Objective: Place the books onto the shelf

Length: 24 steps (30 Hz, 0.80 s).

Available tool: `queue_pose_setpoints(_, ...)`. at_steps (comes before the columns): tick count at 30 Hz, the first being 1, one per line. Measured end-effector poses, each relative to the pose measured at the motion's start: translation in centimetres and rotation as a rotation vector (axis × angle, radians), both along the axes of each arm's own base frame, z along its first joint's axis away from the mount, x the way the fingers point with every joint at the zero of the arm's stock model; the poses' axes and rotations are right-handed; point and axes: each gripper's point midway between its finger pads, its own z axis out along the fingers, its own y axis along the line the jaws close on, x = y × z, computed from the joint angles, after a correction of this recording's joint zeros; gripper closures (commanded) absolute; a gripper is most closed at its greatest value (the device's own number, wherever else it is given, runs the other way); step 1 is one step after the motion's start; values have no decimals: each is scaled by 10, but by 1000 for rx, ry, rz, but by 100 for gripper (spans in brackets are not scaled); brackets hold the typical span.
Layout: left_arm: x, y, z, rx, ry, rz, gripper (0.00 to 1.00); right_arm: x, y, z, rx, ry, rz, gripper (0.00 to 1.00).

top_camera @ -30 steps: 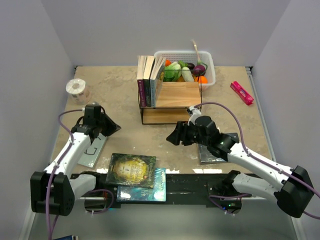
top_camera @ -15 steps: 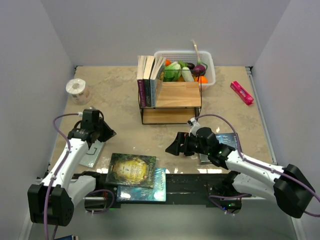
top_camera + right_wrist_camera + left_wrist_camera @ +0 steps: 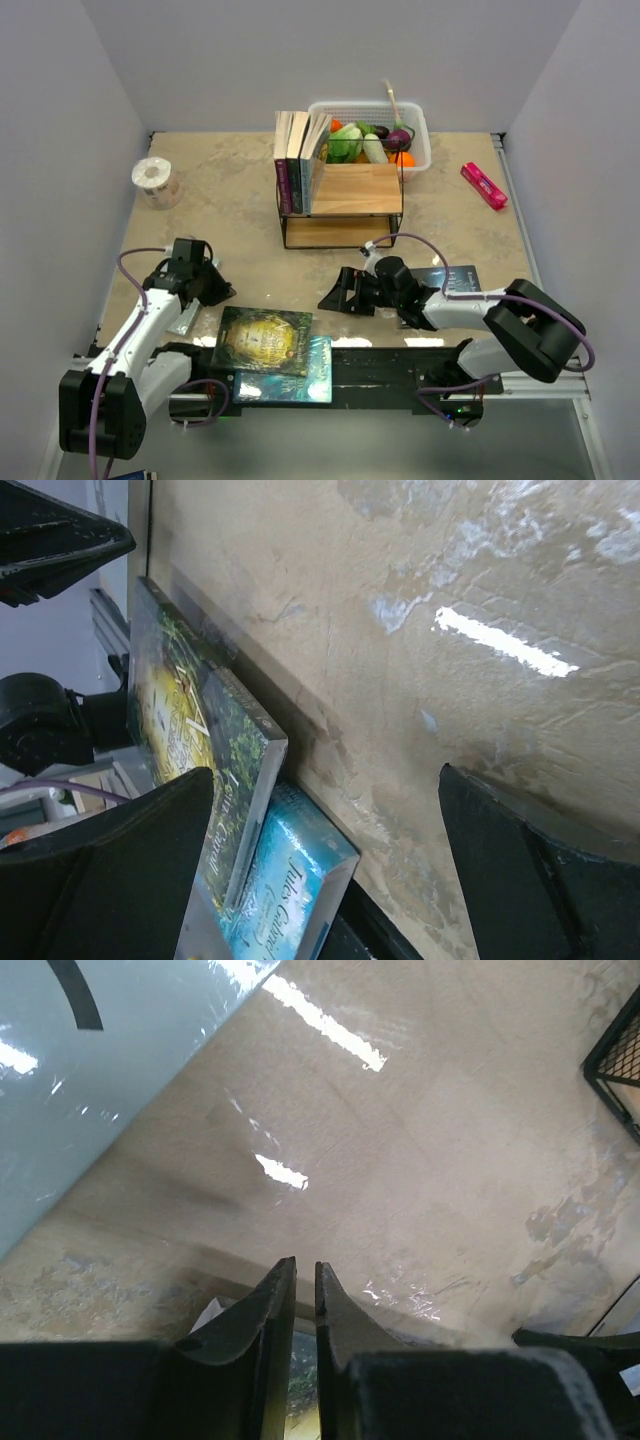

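Observation:
The shelf (image 3: 345,205) stands at the back middle, with three books (image 3: 297,160) upright in its left end. A green-gold book (image 3: 265,340) (image 3: 190,720) lies flat at the near edge, on top of a teal-blue book (image 3: 318,375) (image 3: 290,880). A dark blue-grey book (image 3: 455,278) lies flat under my right arm. My right gripper (image 3: 335,295) (image 3: 328,780) is open wide, low over the table just right of the two stacked books, holding nothing. My left gripper (image 3: 215,292) (image 3: 305,1265) is shut and empty, just left of the green-gold book's far corner.
A white basket (image 3: 420,150) of vegetables stands behind the shelf. A pink oblong (image 3: 483,185) lies at the back right and a tape roll (image 3: 155,180) at the back left. A pale sheet (image 3: 185,318) (image 3: 60,1080) lies under my left arm. A black rail (image 3: 400,365) runs along the near edge.
My right gripper has opened wide and come down and toward the near left, close to the stacked books. My left arm has drawn back toward the near edge, still shut.

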Motion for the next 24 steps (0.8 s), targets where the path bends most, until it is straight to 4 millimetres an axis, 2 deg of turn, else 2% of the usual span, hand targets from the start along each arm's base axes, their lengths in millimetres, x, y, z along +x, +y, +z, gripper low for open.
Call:
queue_pose_setpoints(4, -8, -2, -5, -13, 6, -5, 82, -10, 14, -2, 32, 0, 59, 1)
queue_pose_setpoints(7, -7, -2, -3, -16, -7, -6, 83, -23, 33, -1, 55, -1, 133, 2)
queue_pose_setpoints(11, -7, -3, -2, -18, -10, -7, 83, -41, 62, -1, 80, 2, 237, 10)
queue_pose_setpoints(12, -7, -3, -2, -18, -11, -8, 83, -45, 68, -2, 86, 3, 258, 19)
queue_pose_setpoints(14, -7, -3, -2, -18, -12, -11, 83, -54, 77, -3, 100, 3, 299, 28)
queue_pose_setpoints(15, -7, -4, -2, -20, -13, -12, 83, -57, 79, -5, 103, 7, 308, 36)
queue_pose_setpoints(18, -7, -4, -1, -22, -17, -13, 83, -61, 80, -12, 106, 27, 319, 51)
queue_pose_setpoints(19, -7, -4, -1, -22, -17, -14, 83, -62, 80, -14, 108, 30, 316, 61)
queue_pose_setpoints(21, -7, -4, -1, -22, -17, -16, 83, -63, 76, -15, 123, 34, 304, 73)
queue_pose_setpoints(22, -7, -5, -1, -22, -17, -16, 83, -63, 75, -14, 135, 35, 296, 83)
queue_pose_setpoints(24, -7, -5, -1, -22, -16, -18, 83, -62, 75, -4, 195, 38, 268, 95)
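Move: Back and to the left of the open right hand, the green book's middle lies about 15 cm left and 10 cm back, some 2 cm lower. The blue book partly under it is about 10 cm left and 16 cm back of that hand, the pale book about 31 cm left and level with it, and the shelf about 18 cm ahead and 2 cm right. From the left hand, the green book is roughly 9 cm back and 7 cm right, slightly below. Sweeping left and back by some 8 and 6 cm, almost level, the wide-open right hand comes onto the right end of the green book, swinging about 15 degrees counter-clockwise. It sinks a little over 1 cm and closes to about a quarter of its opening, pinching the book's right end between cover and underside, then rises about 1 cm at the very end. ##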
